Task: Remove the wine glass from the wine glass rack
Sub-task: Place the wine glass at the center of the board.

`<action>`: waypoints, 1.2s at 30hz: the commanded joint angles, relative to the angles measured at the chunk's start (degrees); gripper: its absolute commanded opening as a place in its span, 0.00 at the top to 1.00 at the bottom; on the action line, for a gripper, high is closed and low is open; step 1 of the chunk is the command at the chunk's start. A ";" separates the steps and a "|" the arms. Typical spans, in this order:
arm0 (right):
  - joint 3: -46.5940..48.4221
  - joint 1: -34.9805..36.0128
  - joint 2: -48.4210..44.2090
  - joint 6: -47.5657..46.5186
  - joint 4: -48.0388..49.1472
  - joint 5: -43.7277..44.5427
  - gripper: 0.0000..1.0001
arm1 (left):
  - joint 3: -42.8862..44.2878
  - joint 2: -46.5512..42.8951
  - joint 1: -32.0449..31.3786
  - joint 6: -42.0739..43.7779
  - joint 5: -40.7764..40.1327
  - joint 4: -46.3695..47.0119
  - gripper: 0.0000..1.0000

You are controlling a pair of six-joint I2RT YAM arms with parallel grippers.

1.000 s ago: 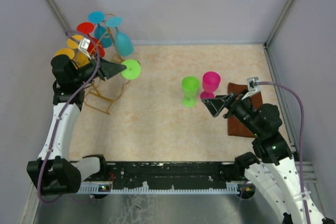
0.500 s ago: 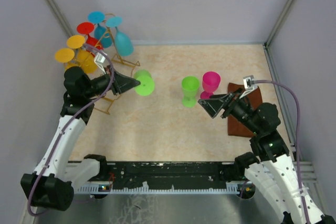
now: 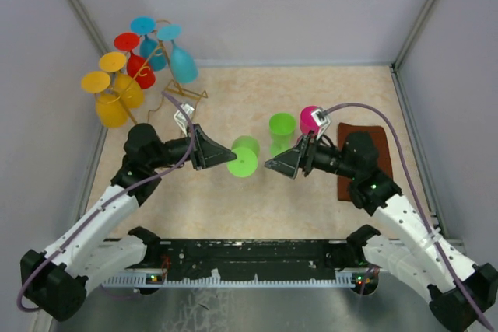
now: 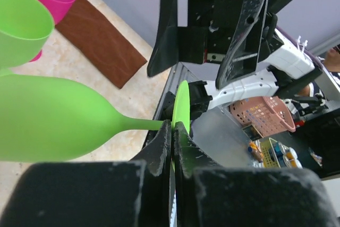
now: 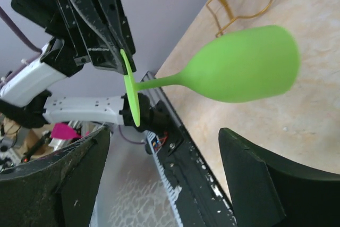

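My left gripper is shut on the flat foot of a lime-green wine glass, holding it upside down above the middle of the table. In the left wrist view its jaws pinch the foot disc, with the bowl pointing left. Just right of the glass my right gripper faces it, open. In the right wrist view the glass hangs ahead of the spread fingers, not between them. The golden wine glass rack stands at the back left, carrying several coloured glasses.
A second green glass and a pink glass stand upright right of centre. A brown cloth lies by the right arm. Grey walls close in the table on three sides.
The left arm has carried the green glass away from the rack, right and nearer, to mid-table. The right gripper has swung left to meet it.
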 commanded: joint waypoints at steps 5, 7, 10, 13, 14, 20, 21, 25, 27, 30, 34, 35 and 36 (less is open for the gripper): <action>3.75 7.01 3.86 -1.33 5.98 -0.38 0.36 | 0.41 2.14 -5.75 -2.23 -4.42 7.62 1.00; 3.56 7.28 4.13 -0.32 7.91 -1.20 0.42 | 0.33 2.65 -6.50 -2.01 -5.11 7.35 1.00; 3.21 7.61 4.35 0.21 10.11 -1.84 0.47 | 0.04 2.88 -7.51 -2.09 -5.82 7.52 1.00; 3.19 7.57 4.86 0.44 10.75 -1.77 0.57 | 0.00 2.99 -8.35 -2.09 -6.19 7.67 1.00; 3.13 7.62 5.12 0.71 11.19 -1.87 0.59 | 0.02 3.03 -8.58 -2.10 -6.20 7.67 1.00; 2.64 7.76 6.36 2.70 15.13 -2.51 0.89 | -0.47 2.97 -9.62 -2.28 -6.70 7.27 0.99; 2.47 7.75 6.22 3.08 15.88 -1.83 0.95 | -0.62 2.87 -9.73 -2.23 -6.66 7.11 0.95; 1.50 7.75 5.29 3.47 17.90 -0.57 1.00 | -1.56 2.71 -10.21 -1.74 -4.88 6.12 0.75; 1.34 7.75 5.00 3.35 18.20 -0.44 1.00 | -2.09 2.79 -10.80 -2.10 -3.94 5.74 0.73; 1.42 7.84 4.85 2.94 18.13 -0.77 1.00 | -2.92 2.67 -11.78 -3.32 -3.25 6.22 0.72; 1.60 7.85 4.72 2.40 18.13 -1.13 1.00 | -2.96 2.87 -12.53 -4.28 -3.74 7.64 0.74; 1.65 7.94 4.76 2.38 18.32 -1.29 1.00 | -2.89 3.07 -12.83 -4.24 -4.17 8.10 0.76; 1.68 7.95 4.76 2.38 18.42 -1.31 1.00 | -2.80 3.36 -13.02 -4.29 -4.32 8.37 0.77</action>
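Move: Holding the green wine glass by its foot, the left hand has the right hand's open fingers some 11 cm to its right, about level in reach and height. From the right hand, that foot is about 9 cm to the left, 2 cm back and 2 cm higher. The standing green glass is roughly 13 cm ahead of the right hand and 3 cm to its right; the pink glass is 14 cm ahead, 12 cm right, both around 19 cm lower. Closing in on each other for a hand-over, the left hand carries the glass about 4 cm right while the right hand comes about 4 cm left and slightly back, rising some 2 cm as its fingers shut and pinch the free edge of the foot. Only then do the left fingers part a little, that hand drawing some 2 cm back and slightly down. ##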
